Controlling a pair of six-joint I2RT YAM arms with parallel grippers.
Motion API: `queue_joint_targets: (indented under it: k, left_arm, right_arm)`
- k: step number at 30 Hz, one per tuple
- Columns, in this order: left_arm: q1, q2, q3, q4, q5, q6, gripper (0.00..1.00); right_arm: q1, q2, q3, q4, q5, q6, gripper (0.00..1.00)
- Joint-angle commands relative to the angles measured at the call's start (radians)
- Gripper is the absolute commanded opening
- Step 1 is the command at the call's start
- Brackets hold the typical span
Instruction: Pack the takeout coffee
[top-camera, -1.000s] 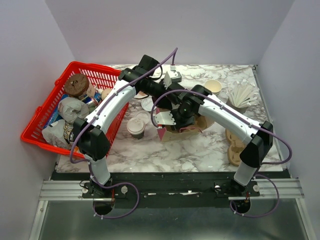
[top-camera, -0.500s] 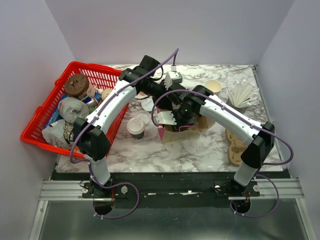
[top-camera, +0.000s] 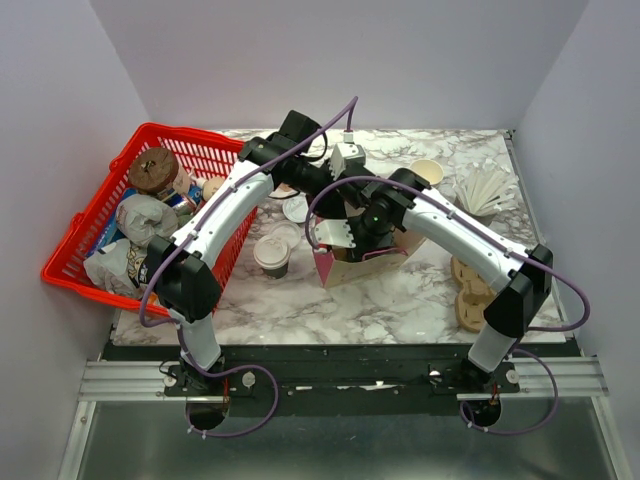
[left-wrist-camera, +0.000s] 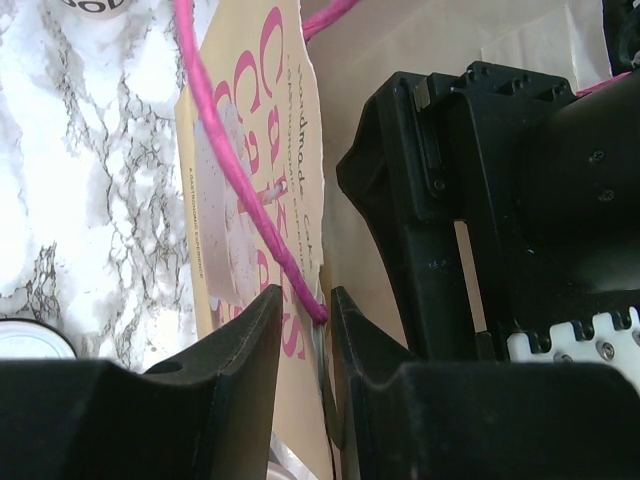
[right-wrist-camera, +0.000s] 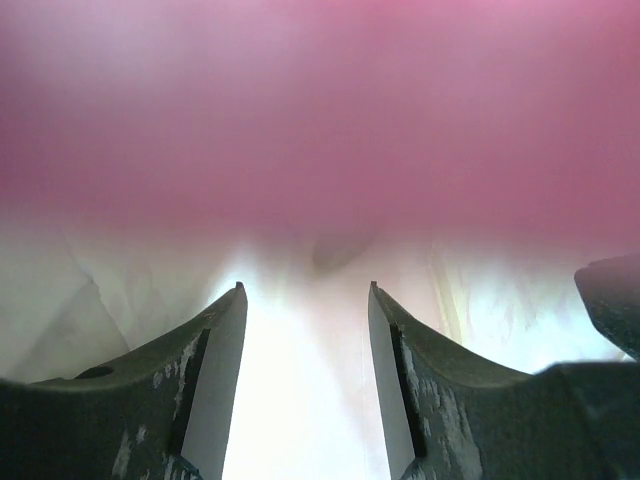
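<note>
The takeout coffee (top-camera: 272, 252), a small cup with a white lid, stands on the marble table just left of a tan paper bag (top-camera: 352, 262) printed in pink. My left gripper (left-wrist-camera: 305, 292) is shut on the bag's (left-wrist-camera: 255, 200) upper edge, right where the pink cord handle (left-wrist-camera: 235, 165) meets it. My right gripper (right-wrist-camera: 305, 287) reaches down into the bag's mouth with its jaws open and nothing between them; only blurred pink and white bag lining shows around it. From above, both wrists crowd over the bag, and the right gripper (top-camera: 345, 235) is partly hidden.
A red basket (top-camera: 80, 235) full of wrapped items sits at the left edge. Loose white lids (top-camera: 295, 208) lie behind the coffee. A plain cream cup (top-camera: 427, 173), a grey cup of white sticks (top-camera: 487, 190) and brown cup carriers (top-camera: 470, 295) stand on the right.
The right gripper's jaws have spread wider inside the bag, and its wrist has shifted slightly toward the back. The left gripper keeps its hold on the bag's edge.
</note>
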Motion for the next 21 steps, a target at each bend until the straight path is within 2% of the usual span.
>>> queue_joint_targets:
  k: [1,5,8,9,11,12,13,14,16,19,21]
  left_arm:
    - [-0.014,-0.005,0.033,0.002,0.046,0.021,0.35]
    - [-0.014,0.0,0.04,0.007,0.041,0.015,0.35]
    - [-0.014,0.003,0.045,0.01,0.039,0.014,0.28]
    - [-0.015,0.004,0.046,0.013,0.039,0.014,0.23]
    - [-0.015,0.014,0.05,0.007,0.045,0.011,0.17]
    - [-0.014,0.017,0.051,0.005,0.045,0.012,0.14]
    - [-0.015,0.02,0.059,0.004,0.047,0.014,0.1]
    - [-0.015,0.023,0.065,0.001,0.049,0.014,0.07]
    - [-0.015,0.027,0.083,-0.001,0.042,0.018,0.0]
    - [-0.014,0.032,0.129,-0.012,0.015,0.046,0.0]
    - [-0.015,0.012,0.138,-0.003,-0.007,0.081,0.0]
  right_arm:
    - [-0.015,-0.029,0.06,-0.078,0.007,0.022,0.61]
    - [-0.016,-0.048,0.133,-0.06,-0.019,0.048,0.63]
    - [-0.016,-0.097,0.198,0.007,-0.053,0.091,0.64]
    - [-0.016,-0.114,0.209,0.035,-0.065,0.105,0.69]
    - [-0.016,-0.173,0.204,0.127,-0.067,0.14,0.73]
    - [-0.018,-0.193,0.2,0.162,-0.062,0.153,0.84]
    - [-0.018,-0.221,0.174,0.198,-0.047,0.169,0.96]
    - [-0.018,-0.244,0.154,0.268,-0.042,0.17,1.0]
    - [-0.018,-0.331,0.111,0.345,-0.022,0.182,1.0]
    - [-0.036,-0.477,-0.021,0.533,-0.019,0.237,1.0]
    - [-0.068,-0.578,-0.163,0.748,-0.021,0.284,1.0]
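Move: Inside the mouth of the bag, the right hand has the cup carrier about 10 cm beneath it, roughly straight below; the lidded coffee stands some 26 cm to its left, 2 cm farther out and 13 cm lower. The left hand's parted fingers straddle the bag's far rim, right where the pink handle joins. From the left hand the lidded coffee is about 17 cm left, 1 cm back and 19 cm down; the empty cups are some 24 cm right, 19 cm ahead and 17 cm lower. Pulling straight up out of the bag, the right hand climbs about 20 cm, faster as it goes; its half-open fingers spread wide and the wrist tilts roughly 50 degrees, swinging the fingertips from straight down to forward and left. Meanwhile the left hand rises about 1.5 cm, edges 1 cm to the right and shuts its fingers, pinching the far rim at the handle's root. ##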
